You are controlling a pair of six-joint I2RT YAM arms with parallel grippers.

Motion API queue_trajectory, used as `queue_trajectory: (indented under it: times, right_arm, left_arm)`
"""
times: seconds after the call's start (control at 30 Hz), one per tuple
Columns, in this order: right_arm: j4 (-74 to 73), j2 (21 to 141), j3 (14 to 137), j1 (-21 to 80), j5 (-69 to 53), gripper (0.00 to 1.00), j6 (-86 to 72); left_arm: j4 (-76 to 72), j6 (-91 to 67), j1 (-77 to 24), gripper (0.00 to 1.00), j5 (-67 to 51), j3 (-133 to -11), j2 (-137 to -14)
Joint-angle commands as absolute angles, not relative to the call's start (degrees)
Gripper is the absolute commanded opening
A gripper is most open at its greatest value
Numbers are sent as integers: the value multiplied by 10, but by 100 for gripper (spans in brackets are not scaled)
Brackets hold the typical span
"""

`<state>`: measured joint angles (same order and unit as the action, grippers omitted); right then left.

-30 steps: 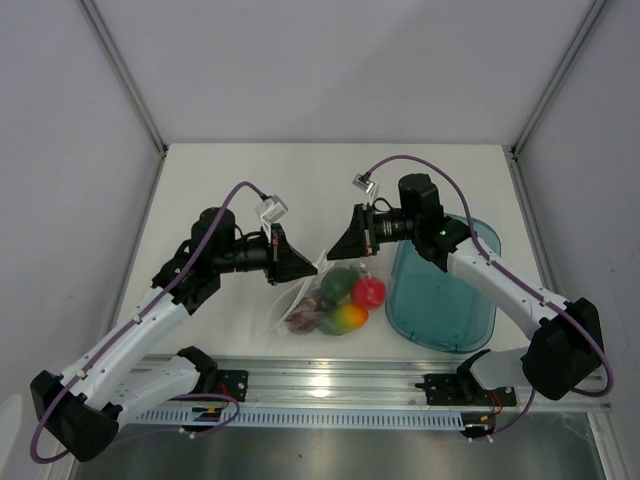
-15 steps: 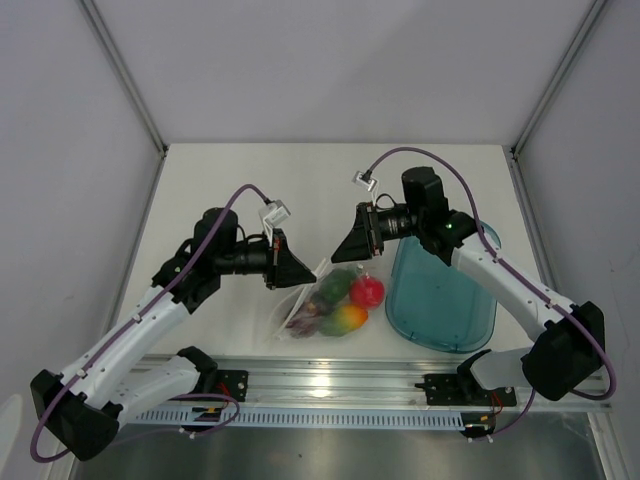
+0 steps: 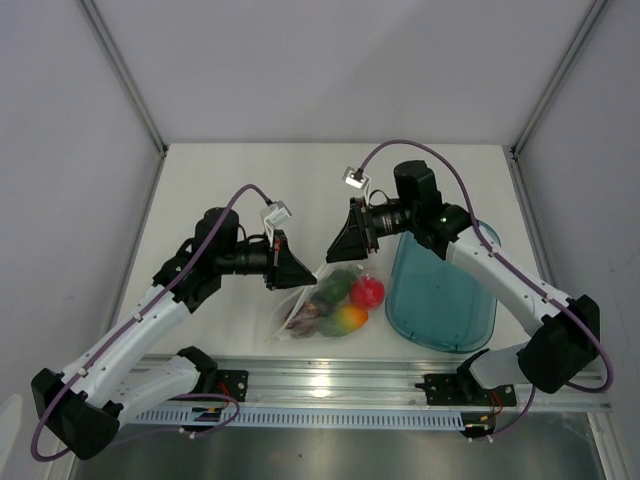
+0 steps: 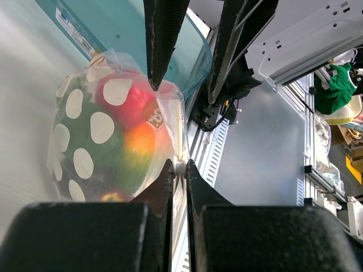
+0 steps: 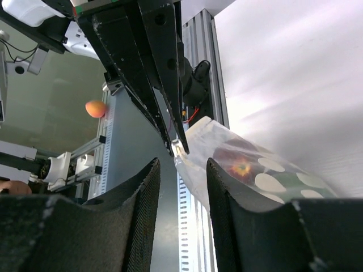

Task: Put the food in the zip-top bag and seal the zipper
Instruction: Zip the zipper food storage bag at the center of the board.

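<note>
The zip-top bag [image 3: 312,300], clear with white dots, lies near the table's front between my arms. It holds the food: red tomato [image 3: 368,292], green piece [image 3: 335,286], orange-yellow piece [image 3: 350,318] and dark purple piece [image 3: 300,318]. My left gripper [image 3: 300,273] is shut on the zipper [image 4: 180,166] at the end of the bag's mouth edge. In the left wrist view the bag [image 4: 108,130] bulges left of that grip. My right gripper [image 3: 333,250] is open just above the bag. In the right wrist view its jaws [image 5: 180,170] stand partly open either side of the bag's corner [image 5: 187,153].
A translucent teal oval tray [image 3: 440,300] stands right of the bag, under my right forearm. The aluminium rail [image 3: 330,385] runs along the table's front edge. Grey walls close in the left, right and back.
My right gripper has turned a little and partly opened over the bag. The bag has sagged a little lower toward the table. My left gripper keeps its hold.
</note>
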<state>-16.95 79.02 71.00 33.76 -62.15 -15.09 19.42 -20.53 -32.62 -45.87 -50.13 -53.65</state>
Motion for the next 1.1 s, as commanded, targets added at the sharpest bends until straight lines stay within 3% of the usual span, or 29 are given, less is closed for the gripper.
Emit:
queue_trajectory:
  times: [0.0,0.33,0.53,0.7,0.87,1.07]
  right_arm:
    - [-189,806,748,347,-635,40,-112]
    - [-179,829,746,360,-674,27,-108]
    - [-196,838,748,372,-689,26,-98]
    - [-203,843,750,378,-696,18,-94]
    - [-192,847,752,381,-698,1,-106]
    - [-192,855,761,380,-655,0,-127]
  left_arm:
    - [177,-211,-329,1,-480,-520,-538]
    - [161,-221,-329,1,-490,-517,-541]
    - [165,-218,-329,1,-490,-519,-541]
    - [149,-230,-329,1,-494,-513,-544]
    - [149,-229,-329,1,-496,-515,-547]
    - [154,-229,-329,1,-492,-516,-545]
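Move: The zipper spot that the half-open right hand goes for, beside the left fingertips, lies about 2 cm back, 2 cm to its left and 2 cm below it. From the left hand, already pinching the zipper, that spot is about 2 cm ahead and 1 cm right, at the same height. In the bag, some 8 cm below the right hand, the green avocado lies 6 cm back and 2 cm right, the red tomato 8 cm back and 8 cm right, and the mango 13 cm back and 3 cm right. The right hand eases about 3 cm in all towards the left fingertips, first to its left and down, then mostly back, turning roughly 10 degrees counter-clockwise as its half-open fingers close fully and pinch the zipper edge right beside them. The left hand stays in place with its shut fingers still holding the zipper, so that the two sets of fingertips end close together on it. ##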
